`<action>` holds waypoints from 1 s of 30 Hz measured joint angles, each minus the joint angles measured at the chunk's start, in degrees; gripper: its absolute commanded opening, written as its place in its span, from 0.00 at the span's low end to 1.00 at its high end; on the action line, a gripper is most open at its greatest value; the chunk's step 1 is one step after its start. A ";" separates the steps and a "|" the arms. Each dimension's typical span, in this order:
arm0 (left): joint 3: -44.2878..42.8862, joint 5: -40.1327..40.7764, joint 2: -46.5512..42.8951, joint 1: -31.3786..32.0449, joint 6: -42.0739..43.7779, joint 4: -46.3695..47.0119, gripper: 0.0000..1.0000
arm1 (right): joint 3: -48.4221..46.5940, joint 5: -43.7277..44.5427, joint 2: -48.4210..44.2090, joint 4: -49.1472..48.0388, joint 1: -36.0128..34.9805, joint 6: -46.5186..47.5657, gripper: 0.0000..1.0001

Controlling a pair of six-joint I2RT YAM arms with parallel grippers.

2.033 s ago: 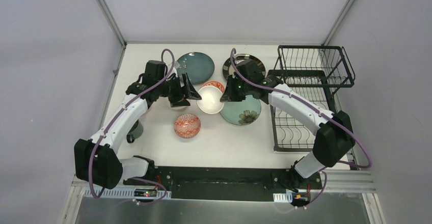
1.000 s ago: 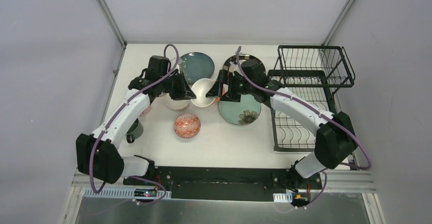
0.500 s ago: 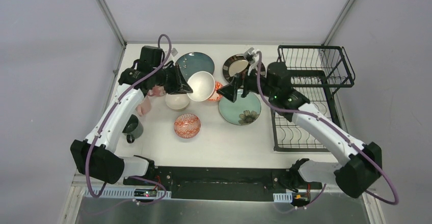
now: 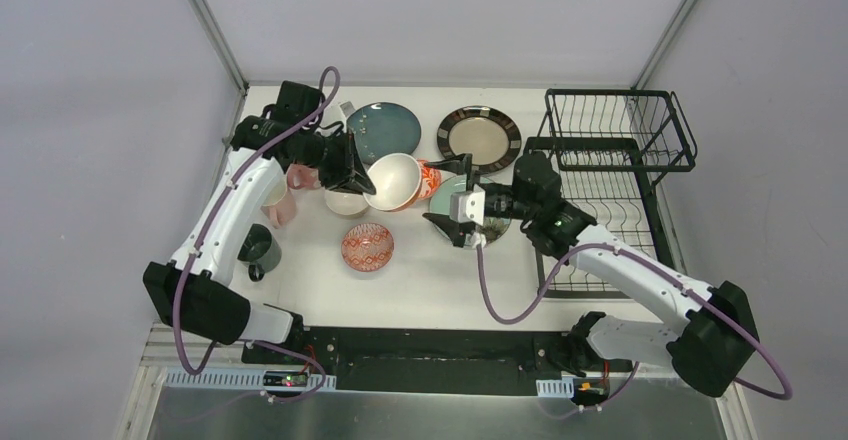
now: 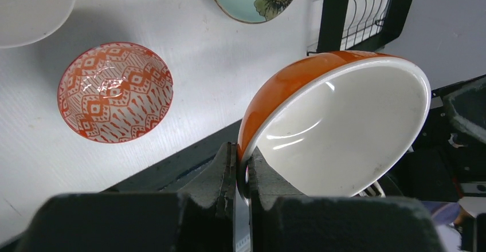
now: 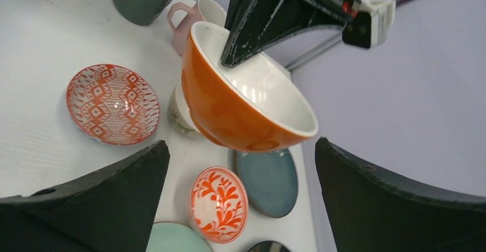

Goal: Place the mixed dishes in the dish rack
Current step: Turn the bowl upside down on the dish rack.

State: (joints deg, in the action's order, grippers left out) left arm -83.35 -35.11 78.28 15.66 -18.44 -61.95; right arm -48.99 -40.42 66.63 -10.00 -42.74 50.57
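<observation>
My left gripper [image 4: 366,181] is shut on the rim of an orange bowl [image 4: 397,181] with a white inside, holding it tilted above the table. The pinched rim shows between the shut jaws in the left wrist view [image 5: 243,170], under the orange bowl [image 5: 338,123]. My right gripper [image 4: 448,204] stands open just right of the bowl, facing it and not touching; the orange bowl [image 6: 243,106] hangs ahead of the right gripper [image 6: 240,206]. The black dish rack [image 4: 610,175] stands at the right with nothing in it.
On the table lie a teal plate [image 4: 385,128], a dark-rimmed beige plate [image 4: 480,138], a mint flower plate [image 4: 496,226] partly under my right arm, two red-patterned bowls [image 4: 367,247] [image 6: 219,203], a white bowl [image 4: 346,203], pink cups [image 4: 290,182] and a dark mug [image 4: 258,248].
My left gripper has lifted and tilted the orange bowl. My right arm has swung back from the beige plate and come down beside the bowl, wide open.
</observation>
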 measured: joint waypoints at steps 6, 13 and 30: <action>-2.01 -4.04 3.69 0.00 1.73 -5.16 0.00 | 2.56 0.57 1.16 -5.27 -2.82 10.95 0.98; -2.01 -7.43 5.40 0.00 3.04 -8.00 0.00 | 4.39 2.27 2.01 -5.75 -6.38 20.35 0.94; -2.23 -7.34 7.04 -0.50 5.33 -10.10 0.05 | 5.01 12.98 3.93 -4.61 -11.78 36.30 0.44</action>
State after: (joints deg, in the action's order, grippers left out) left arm -85.58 -42.46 85.32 15.16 -13.10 -72.05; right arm -43.99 -27.44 70.57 -14.61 -54.52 86.87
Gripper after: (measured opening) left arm 0.058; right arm 0.665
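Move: The orange bowl, held by its rim in the left fingers, has its middle about 6 cm to the left of the open right hand, 1 cm ahead and roughly level; from the left hand it lies some 5 cm to the right, 1 cm ahead and 2 cm lower. Counted from the right hand, with all three some 17 cm below, the red-flowered bowl is 12 cm ahead and 2 cm left, the patterned bowl 12 cm left and 3 cm back, the green plate 6 cm ahead and 9 cm right. The orange bowl is taken between the right fingers: that hand reaches about 4 cm left, sinking 3 cm and easing back, and rolls some 35 degrees so its forward finger rises. It closes by about a third, one finger at the rim, the other at the foot. The left hand keeps its rim pinch, drawing the bowl 2 cm back and slightly down with a small tilt. ##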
